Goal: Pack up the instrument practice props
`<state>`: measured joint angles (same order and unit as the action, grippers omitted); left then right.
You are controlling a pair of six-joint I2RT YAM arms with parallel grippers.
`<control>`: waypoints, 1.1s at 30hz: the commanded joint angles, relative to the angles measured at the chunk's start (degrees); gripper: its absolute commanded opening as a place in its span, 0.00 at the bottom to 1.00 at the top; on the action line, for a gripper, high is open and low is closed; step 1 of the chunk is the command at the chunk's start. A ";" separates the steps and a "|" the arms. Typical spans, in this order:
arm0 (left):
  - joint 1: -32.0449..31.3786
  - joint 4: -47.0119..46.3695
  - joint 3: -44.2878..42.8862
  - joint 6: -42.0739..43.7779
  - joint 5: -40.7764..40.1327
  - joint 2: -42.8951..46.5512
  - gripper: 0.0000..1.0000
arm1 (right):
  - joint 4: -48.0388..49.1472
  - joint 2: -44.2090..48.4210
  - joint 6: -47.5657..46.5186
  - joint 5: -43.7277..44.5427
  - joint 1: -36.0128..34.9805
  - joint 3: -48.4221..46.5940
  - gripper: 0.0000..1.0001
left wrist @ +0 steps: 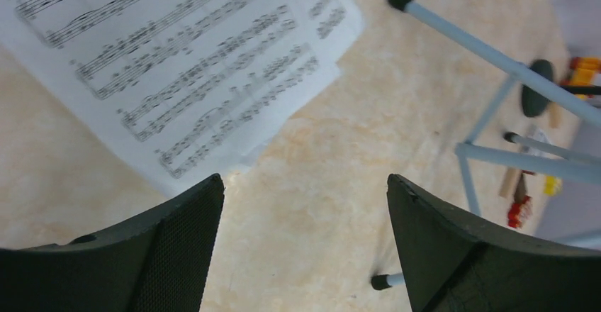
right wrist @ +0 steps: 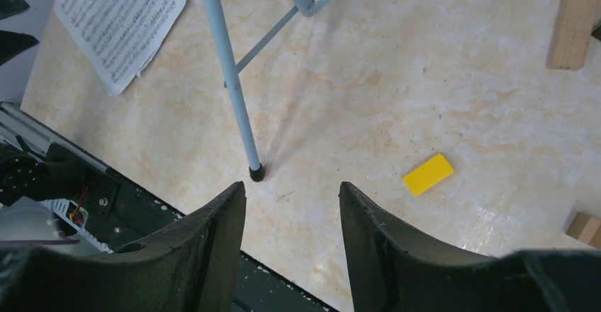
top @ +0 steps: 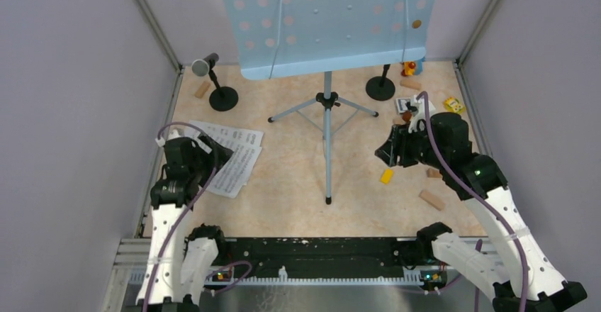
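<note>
The music stand's light blue punched desk (top: 329,21) stands at the back on grey tripod legs (top: 327,124). White music sheets (top: 230,157) lie flat on the left. A microphone (top: 205,64) sits in a black round-based holder (top: 223,98) at the back left. Another holder (top: 380,88) stands back right. My left gripper (top: 218,154) hovers over the sheets. In the left wrist view this gripper (left wrist: 305,184) is open and holds nothing, with the sheets (left wrist: 177,64) above it. My right gripper (right wrist: 292,188) is open and holds nothing, near a tripod foot (right wrist: 256,173).
A yellow block (top: 386,176) and wooden blocks (top: 431,199) lie by the right arm. A small card box (top: 405,104) and colourful toys (top: 409,67) sit at the back right. Grey walls close in the left, right and back sides. A black rail (top: 305,252) runs along the near edge.
</note>
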<state>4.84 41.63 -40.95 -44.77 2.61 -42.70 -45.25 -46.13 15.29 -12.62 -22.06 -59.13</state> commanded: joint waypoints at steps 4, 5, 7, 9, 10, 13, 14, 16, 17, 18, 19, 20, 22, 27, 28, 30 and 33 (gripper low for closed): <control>0.26 -7.38 0.73 -2.37 17.21 6.86 0.61 | 0.97 3.57 3.79 -0.73 0.09 2.91 0.51; 0.26 -7.16 1.08 -4.67 18.94 6.32 0.51 | 0.99 4.00 4.18 -0.35 0.10 3.17 0.51; 0.26 -7.40 2.25 -11.38 22.05 5.29 0.28 | 0.96 4.85 5.09 0.56 0.14 3.55 0.51; 0.25 -8.31 3.55 -17.49 25.67 4.38 0.04 | 1.12 5.82 5.92 1.07 0.13 3.92 0.51; 0.26 -8.93 4.25 -20.13 27.47 3.82 0.00 | 1.09 6.23 6.24 1.31 0.10 4.00 0.51; 0.28 -11.21 5.31 -26.54 32.39 2.71 0.00 | 0.85 7.12 6.59 1.78 0.05 4.36 0.51; 0.31 -11.91 5.10 -27.59 33.79 2.38 0.00 | 0.80 7.31 6.62 1.95 0.10 4.46 0.51; 0.26 -13.47 3.69 -27.55 36.71 1.34 0.00 | 0.47 7.38 6.32 2.07 0.09 4.47 0.51; 0.28 -13.65 2.74 -26.94 38.73 0.71 0.00 | 0.28 7.37 6.10 2.15 0.09 4.59 0.51; 0.26 -13.74 1.68 -26.09 40.13 0.01 0.00 | 0.20 7.40 5.96 2.23 0.09 4.56 0.51; 0.27 -13.21 0.58 -24.89 41.08 -0.74 0.00 | 0.16 7.37 5.86 2.25 0.09 4.61 0.51; 0.28 -12.43 -0.52 -23.59 41.65 -1.48 0.00 | 0.14 7.37 5.75 2.25 0.14 4.63 0.51; 0.28 -11.40 -1.75 -21.26 42.23 -2.33 0.00 | 0.25 7.39 5.49 2.16 0.09 4.77 0.51; 0.26 -18.82 1.71 -24.61 45.10 -0.55 0.00 | 0.43 7.28 5.04 2.16 0.10 5.00 0.52; 0.26 -20.59 2.80 -26.17 45.76 0.10 0.00 | 0.36 7.29 5.00 2.16 0.14 5.06 0.52; 0.29 -23.78 4.69 -29.35 46.51 1.13 0.00 | 0.21 7.35 4.88 2.16 0.09 5.22 0.52; 0.26 -26.84 6.16 -32.95 47.15 2.17 0.00 | 0.14 7.45 4.88 2.24 0.10 5.38 0.52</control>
<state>4.84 23.18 -36.80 -71.92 46.74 -42.06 -45.91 -39.05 20.62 -10.98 -22.06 -53.98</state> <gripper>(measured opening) 0.003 0.513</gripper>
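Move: The music stand's leg hub is roughly 31 cm to the left hand's right, 13 cm ahead and about 3 cm higher. Its near leg's rubber foot lies 32 cm right of that hand and 5 cm back, some 14 cm lower; the loose music sheets are spread about 9 cm ahead and 2 cm left, also 14 cm below. From the right hand the hub is about 16 cm ahead, 18 cm left and 6 cm lower. Rightward and up, the left hand swings away over the sheets' side of the table towards the music stand, some 12 cm across and 8 cm higher, dipping briefly on the way. Its wide-open fingers shut fully on nothing early on, while the wrist rolls about 45 degrees, left side down, until they point right at the stand's side. The half-open right hand eases back about 2 cm. ##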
